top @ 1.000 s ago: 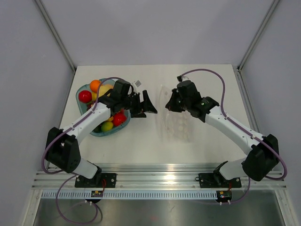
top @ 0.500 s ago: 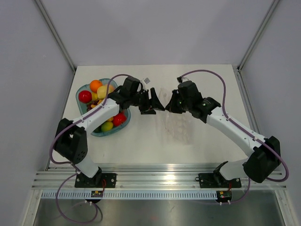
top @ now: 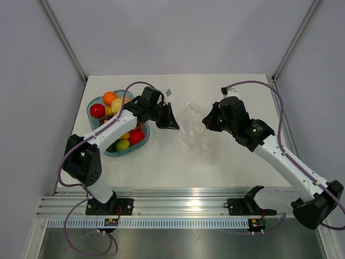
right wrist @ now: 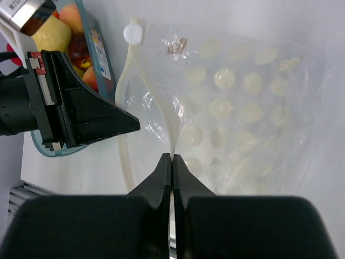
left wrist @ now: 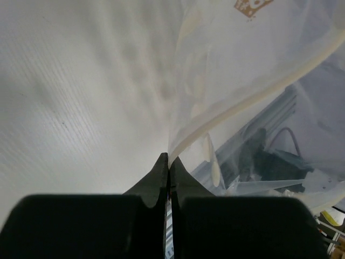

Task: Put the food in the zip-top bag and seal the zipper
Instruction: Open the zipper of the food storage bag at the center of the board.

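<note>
The clear zip-top bag [top: 195, 135] hangs crinkled between my two grippers at mid-table. My left gripper [top: 173, 124] is shut on one side of its mouth; in the left wrist view the jaws [left wrist: 168, 157] pinch the pale zipper strip [left wrist: 242, 105]. My right gripper [top: 207, 122] is shut on the other side, and in the right wrist view the jaws [right wrist: 172, 155] clamp the strip [right wrist: 171, 129] with the dotted bag [right wrist: 248, 102] beyond. The food [top: 109, 98], toy fruit in orange, red, yellow and green, lies in the bowl to the left.
The translucent blue-green bowl [top: 92, 123] stands at the left side of the table, under my left forearm. Grey walls with metal posts enclose the table. An aluminium rail with the arm bases [top: 178, 205] runs along the near edge.
My left gripper has reached the bag's mouth and shut on its edge. My right arm has drawn back to the right with its side, spreading the bag.
</note>
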Controlling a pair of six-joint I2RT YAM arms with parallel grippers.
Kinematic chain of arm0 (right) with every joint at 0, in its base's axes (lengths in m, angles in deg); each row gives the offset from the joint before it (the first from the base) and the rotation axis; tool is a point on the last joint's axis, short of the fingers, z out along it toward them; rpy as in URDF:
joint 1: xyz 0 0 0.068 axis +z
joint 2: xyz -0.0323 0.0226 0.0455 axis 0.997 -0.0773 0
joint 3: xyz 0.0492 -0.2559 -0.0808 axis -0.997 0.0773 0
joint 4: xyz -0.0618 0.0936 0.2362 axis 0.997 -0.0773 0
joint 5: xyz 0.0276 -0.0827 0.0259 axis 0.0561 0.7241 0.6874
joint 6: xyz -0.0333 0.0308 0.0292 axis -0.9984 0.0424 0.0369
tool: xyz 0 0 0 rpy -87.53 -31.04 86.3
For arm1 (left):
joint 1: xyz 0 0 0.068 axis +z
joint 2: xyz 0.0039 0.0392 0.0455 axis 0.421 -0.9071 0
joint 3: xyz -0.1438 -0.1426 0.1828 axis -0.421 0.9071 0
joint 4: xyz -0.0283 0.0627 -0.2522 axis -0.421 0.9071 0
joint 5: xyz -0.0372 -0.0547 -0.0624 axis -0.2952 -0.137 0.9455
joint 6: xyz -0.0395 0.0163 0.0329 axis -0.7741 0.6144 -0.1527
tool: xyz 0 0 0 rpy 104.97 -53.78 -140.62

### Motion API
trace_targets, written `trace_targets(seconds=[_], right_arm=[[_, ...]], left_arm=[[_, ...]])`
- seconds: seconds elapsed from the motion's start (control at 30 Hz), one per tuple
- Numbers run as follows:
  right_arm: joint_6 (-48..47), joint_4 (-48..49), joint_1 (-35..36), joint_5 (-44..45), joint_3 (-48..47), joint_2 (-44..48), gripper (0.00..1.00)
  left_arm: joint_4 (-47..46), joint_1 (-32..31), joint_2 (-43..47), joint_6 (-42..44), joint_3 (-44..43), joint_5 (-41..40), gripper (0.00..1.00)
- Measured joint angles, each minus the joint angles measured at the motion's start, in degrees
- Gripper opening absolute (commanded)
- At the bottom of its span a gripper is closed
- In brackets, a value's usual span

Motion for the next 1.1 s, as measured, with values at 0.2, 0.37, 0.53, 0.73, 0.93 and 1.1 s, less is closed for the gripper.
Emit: trace_targets(seconds=[0.2, 0.37, 0.53, 0.73, 0.93, 1.1], right_arm=[[0.24, -0.70, 0.00, 2.75, 0.02, 1.27, 0.00], [2.23, -0.61, 0.00, 4.00, 0.50, -0.79, 0.00], [4.00, -0.17, 0.00, 3.98, -0.46, -5.29, 0.00], [4.52, -0.26, 0.00, 3.54, -5.11, -13.29, 0.00], [4.48, -0.28, 0.00, 2.91, -9.64, -18.21, 0.00], [4.35, -0.02, 0.00, 1.66, -11.85, -20.63, 0.00]], left_arm=[[2.10, 0.02, -0.15, 2.32, -0.09, -0.33, 0.02], [5.60, 0.00, -1.40, 5.40, -3.17, -2.16, 0.14], [9.38, 0.02, -2.43, 8.20, -6.36, -5.16, 0.31], [14.86, 0.15, -5.38, 10.67, -12.94, -9.88, 0.63], [20.55, 0.31, -5.62, 12.24, -18.60, -16.94, 0.73], [25.57, 2.03, -3.39, 13.35, -20.35, -22.03, 0.71]])
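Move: Both grippers already pinch the bag's mouth, roughly 11 cm apart sideways. The bag's middle lies about 9 cm right, 3 back and 8 below the left hand; from the right hand it is some 2 cm left, 3 back and 15 below. The mouth's white end tab is about 10 cm ahead and 5 right of the left hand. Level with that hand, the red tomato sits roughly 17 cm to its left; the basket's middle is 24 left, 4 ahead. Open the left fingers wide to let go of their bag lip, and draw that gripper off left towards the basket, about 7 cm, with some forward travel and a little rise, tipping the fingers steeper down by some 25 degrees. Keep the right fingers shut on the other lip and carry it about 6 cm forward, 4 left and as much down towards the board. ##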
